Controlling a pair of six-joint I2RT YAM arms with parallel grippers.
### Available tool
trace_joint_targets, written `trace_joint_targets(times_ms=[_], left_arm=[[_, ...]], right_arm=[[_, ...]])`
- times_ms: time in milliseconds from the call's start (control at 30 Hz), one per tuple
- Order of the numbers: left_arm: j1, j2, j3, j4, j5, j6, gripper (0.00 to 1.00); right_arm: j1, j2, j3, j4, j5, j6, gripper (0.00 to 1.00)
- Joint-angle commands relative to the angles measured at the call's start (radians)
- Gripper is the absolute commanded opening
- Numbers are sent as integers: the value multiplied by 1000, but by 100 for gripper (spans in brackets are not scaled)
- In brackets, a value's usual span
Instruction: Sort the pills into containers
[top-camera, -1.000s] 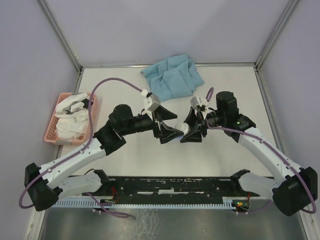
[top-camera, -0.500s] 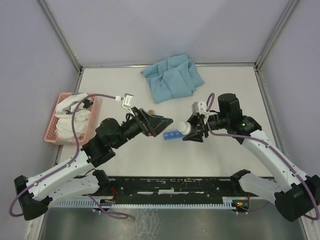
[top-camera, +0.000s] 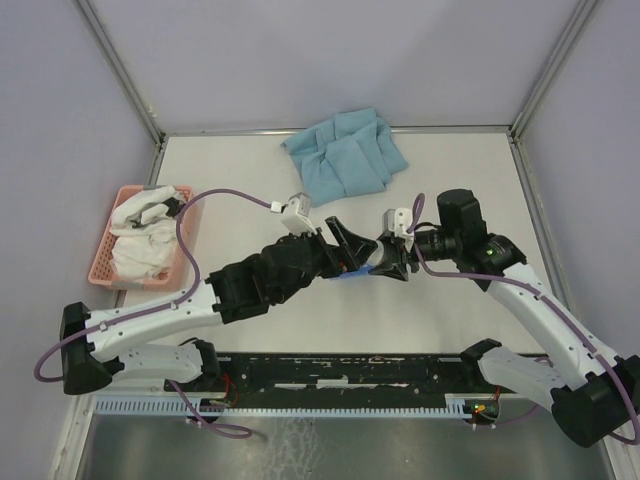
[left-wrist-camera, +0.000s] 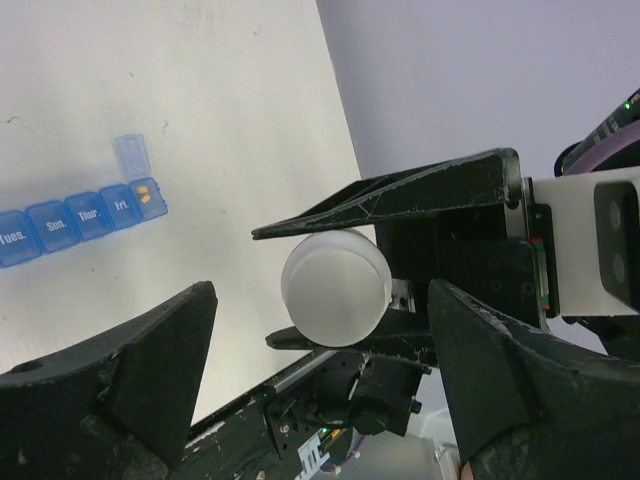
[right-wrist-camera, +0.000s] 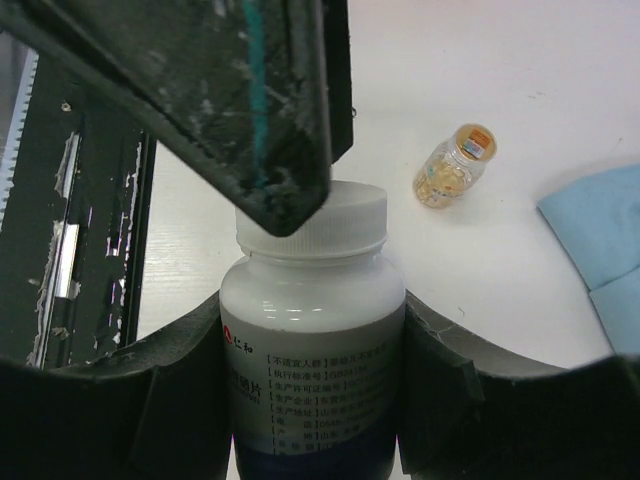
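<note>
My right gripper (right-wrist-camera: 312, 330) is shut on a white pill bottle (right-wrist-camera: 312, 350) with a white screw cap (left-wrist-camera: 335, 288), held above the table. My left gripper (left-wrist-camera: 322, 300) is open and straddles that cap, its fingers (left-wrist-camera: 150, 370) standing well clear of it on both sides. In the top view the two grippers meet at mid-table, the left gripper (top-camera: 345, 245) facing the right gripper (top-camera: 387, 262). The blue containers strip (left-wrist-camera: 75, 218) lies below them with its end lid (left-wrist-camera: 130, 155) flipped up. Orange pills (left-wrist-camera: 146, 192) sit in that end compartment. From above, only a blue sliver of the strip (top-camera: 358, 272) shows.
A small clear bottle of yellow pills (right-wrist-camera: 455, 165) lies on the table beyond the white bottle. A folded blue cloth (top-camera: 345, 155) sits at the back. A pink basket (top-camera: 103, 262) holding white cloth stands at the left edge. A black rail (top-camera: 340, 375) runs along the near edge.
The left gripper has turned almost in place and now brackets the bottle's cap. The right gripper has kept the bottle and barely moved.
</note>
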Motion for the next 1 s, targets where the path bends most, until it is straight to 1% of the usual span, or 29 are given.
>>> trace_joint_targets(times_ms=[0,200,333,433,733,967], left_arm=[[-7,9,54,2,-99,-55,91],[-6,30,61,21,-71,-69,76],[-6,43,68,27,-46,-68,71],[-6,46,62,29,-38,-71,69],[-6,50,56,40,-17,-72,59],[-6,53,57,41,7,-74,59]], right_arm=[[9,-17,21,14,1,-19,1],[16,-12,20,14,3,-23,1],[15,-12,21,14,5,-22,1],[17,-8,21,13,5,-23,1],[19,-1,21,12,6,-23,1],[22,6,24,8,12,-24,1]])
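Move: Between the left hand's wide-open fingertips, the white bottle's cap lies about 1 cm ahead, 2 cm to the right and 2 cm below the hand point. Down on the table, the blue pill box is roughly 6 cm ahead, level sideways and some 21 cm below; the small amber jar stands about 12 cm ahead, 13 cm to the left and 20 cm below. From the right hand, which holds the bottle, the cap is about 3 cm left, level fore and aft, and 2 cm higher. Closing around the white cap, the left fingers go from nearly wide open to a bit over half open, while their hand first eases just under 1 cm forward, then slides about 1 cm right and sinks slightly, bringing the fingertips in along the cap's sides. The right hand stays put and keeps its grip on the bottle body, cap towards the left hand. ##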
